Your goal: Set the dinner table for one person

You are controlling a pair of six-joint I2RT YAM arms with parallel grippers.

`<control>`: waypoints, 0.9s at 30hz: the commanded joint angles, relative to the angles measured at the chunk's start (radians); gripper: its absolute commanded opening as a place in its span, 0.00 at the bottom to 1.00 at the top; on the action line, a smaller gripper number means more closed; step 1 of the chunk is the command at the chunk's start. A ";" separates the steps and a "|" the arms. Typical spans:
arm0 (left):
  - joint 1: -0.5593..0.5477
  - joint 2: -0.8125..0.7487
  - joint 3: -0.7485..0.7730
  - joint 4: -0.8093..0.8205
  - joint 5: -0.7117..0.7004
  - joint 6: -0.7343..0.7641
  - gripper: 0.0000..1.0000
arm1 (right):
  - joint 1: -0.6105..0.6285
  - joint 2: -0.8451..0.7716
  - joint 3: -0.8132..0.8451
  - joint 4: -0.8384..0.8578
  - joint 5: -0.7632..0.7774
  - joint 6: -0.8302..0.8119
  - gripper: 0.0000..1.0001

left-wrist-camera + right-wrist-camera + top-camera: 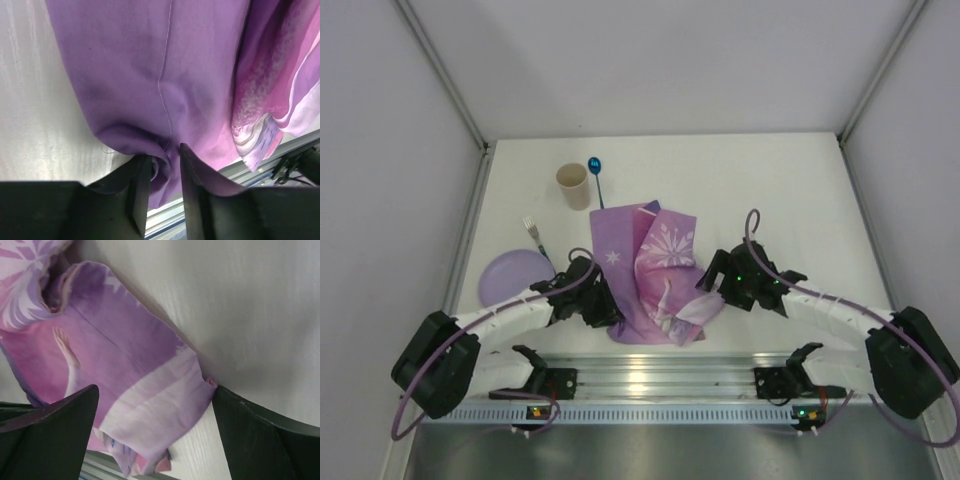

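The purple-pink princess placemat (pixel 655 275) lies crumpled and folded on the white dinner table (pixel 790 190), near its ribbed rail. My left gripper (pixel 603 312) is closing on the placemat's near left corner; in the left wrist view a purple fold (pixel 162 172) is between the fingers. My right gripper (pixel 712 283) is open at the placemat's right edge; the right wrist view shows the cloth (pixel 145 405) lying between the spread fingers, its corner touching the right finger (pixel 250 425). A lilac plate (pixel 510 277), a fork (pixel 535 238), a beige cup (pixel 573 185) and a blue spoon (pixel 597 175) sit at the left.
The aluminium rail (pixel 650 375) runs along the near edge between the arm bases. White walls enclose the table on the left, right and far sides.
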 commanded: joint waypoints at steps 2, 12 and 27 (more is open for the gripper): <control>-0.014 0.060 -0.037 -0.076 -0.138 -0.017 0.19 | -0.038 0.179 0.014 0.125 -0.055 -0.040 0.80; -0.012 0.062 0.070 -0.205 -0.201 -0.006 0.00 | -0.126 0.237 0.143 -0.029 -0.094 -0.149 0.00; 0.130 0.155 0.417 -0.561 -0.352 0.122 0.00 | -0.629 -0.023 0.255 -0.618 0.305 -0.186 0.00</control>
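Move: Between the left hand's half-closed fingers lies the near-left corner of the purple cloth, bunched, about 1 cm below the hand point. The purple plate sits some 20 cm to this hand's left and 7 cm farther out, the fork about 16 cm left and 13 cm ahead. From the open right hand, the cloth's near-right corner is roughly 3 cm right, 2 cm ahead and 2 cm down; the folded-over snowflake flap lies about 8 cm left and 11 cm ahead. Forward and slightly left and down, the right hand slides in low, shuts on the cloth's near-right corner, then sweeps about 20 cm to the right, rising a little and turning clockwise. The left hand finishes closing on its corner almost in place, then draws it forward and left some 5 cm each way, lifting slightly and rolling its left side up. ##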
